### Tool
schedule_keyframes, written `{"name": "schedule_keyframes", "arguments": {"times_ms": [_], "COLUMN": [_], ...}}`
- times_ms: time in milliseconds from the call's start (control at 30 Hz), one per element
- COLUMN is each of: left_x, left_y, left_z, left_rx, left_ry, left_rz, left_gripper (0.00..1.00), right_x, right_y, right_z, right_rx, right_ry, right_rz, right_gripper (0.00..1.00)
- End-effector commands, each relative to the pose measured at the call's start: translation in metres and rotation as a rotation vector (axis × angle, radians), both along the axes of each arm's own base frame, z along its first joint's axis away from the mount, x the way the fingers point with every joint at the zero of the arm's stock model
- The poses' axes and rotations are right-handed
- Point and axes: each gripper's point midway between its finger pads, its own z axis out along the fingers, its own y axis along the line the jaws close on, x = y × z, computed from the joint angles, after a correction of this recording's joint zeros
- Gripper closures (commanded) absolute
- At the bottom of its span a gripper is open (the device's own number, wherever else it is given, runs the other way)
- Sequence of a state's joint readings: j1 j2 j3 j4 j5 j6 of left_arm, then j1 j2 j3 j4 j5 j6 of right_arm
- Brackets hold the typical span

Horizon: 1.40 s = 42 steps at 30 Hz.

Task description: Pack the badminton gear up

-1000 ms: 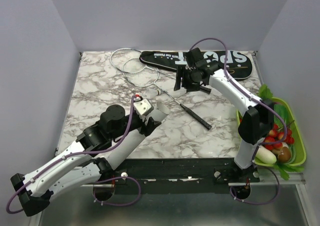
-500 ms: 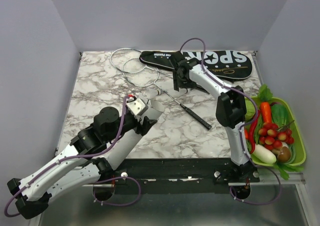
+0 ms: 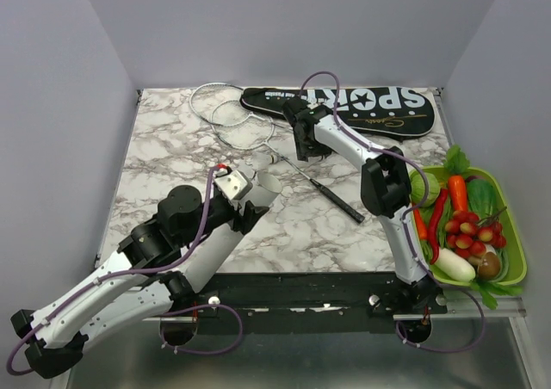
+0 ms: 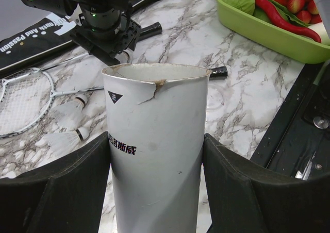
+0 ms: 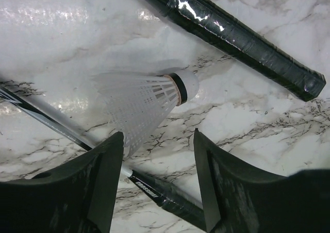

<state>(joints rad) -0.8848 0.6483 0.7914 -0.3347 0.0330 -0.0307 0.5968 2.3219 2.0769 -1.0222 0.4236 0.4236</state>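
The long black bag (image 3: 370, 109) lettered SPORT lies along the table's far edge. Two rackets lie left of it, their pale hoops (image 3: 231, 118) overlapping and one black handle (image 3: 340, 201) pointing toward mid-table. My right gripper (image 3: 306, 146) hangs low over the marble, open (image 5: 154, 140). A white shuttlecock (image 5: 144, 99) lies just ahead of its jaws, its skirt by the left finger, beside a racket handle (image 5: 232, 32). A second racket's shaft (image 5: 160, 194) passes under the jaws. My left gripper (image 4: 156, 140) is shut on a roughly level white tube (image 4: 154, 109) with a torn rim.
Two more shuttlecocks (image 4: 69, 120) lie on the marble beside a racket hoop (image 4: 20, 101). A green tray (image 3: 508, 234) of vegetables stands at the table's right edge. Grey walls enclose the table on three sides.
My right arm has swung left off the bag and come down close to the shuttlecock, its jaws narrowing slightly. The left arm with the tube has barely shifted.
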Motion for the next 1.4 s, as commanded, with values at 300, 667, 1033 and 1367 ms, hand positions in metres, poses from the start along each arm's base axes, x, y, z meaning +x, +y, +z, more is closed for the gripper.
{"name": "schedule_keyframes", "arguments": {"times_ms": [300, 667, 1033, 1367], "left_x": [-0.002, 0.006, 0.011, 0.005], "left_y": [0.007, -0.003, -0.036, -0.067], "left_z": [-0.009, -0.010, -0.014, -0.013], "left_rx": [0.007, 0.056, 0.101, 0.105], "left_ry": [0.053, 0.028, 0.015, -0.038], "left_rz": [0.035, 0.008, -0.115, -0.283], "left_gripper": [1.00, 1.00, 1.00, 1.00], "right_x": [0.009, -0.015, -0.097, -0.191], "right_y": [-0.017, -0.033, -0.031, 0.000], "right_z": [0.000, 0.063, 0.152, 0.231], "right_rx": [-0.142, -0.081, 0.252, 0.619], "right_ry": [-0.041, -0.126, -0.166, -0.084], "right_rz": [-0.012, -0.019, 0.160, 0.502], "right_gripper": [0.91, 0.99, 0.99, 0.99]}}
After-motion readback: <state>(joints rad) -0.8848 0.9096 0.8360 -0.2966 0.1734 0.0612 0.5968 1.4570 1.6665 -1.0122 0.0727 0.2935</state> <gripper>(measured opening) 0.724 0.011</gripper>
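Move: The nearest shuttlecock lies at the right fingertips, its middle about 3 cm ahead, 1 cm left and 2 cm below. The far racket handle is some 8 cm ahead and 8 cm right, the near one about 10 cm back and 10 cm right, both 3 cm lower. The held tube's mouth is roughly 20 cm back, 10 cm left and 25 cm higher. From the left hand, the shuttlecock is about 29 cm ahead, 13 cm right and 23 cm below. Close the right gripper on the rim of the shuttlecock's skirt while easing slightly right, then lift it some 21 cm and draw it back about 14 cm towards the tube mouth, turning the wrist roughly 30 degrees with its left side rising. Keep the left grip on the tube; once the shuttlecock is pinched, bring the tube about 4 cm right and as much down to meet it. ##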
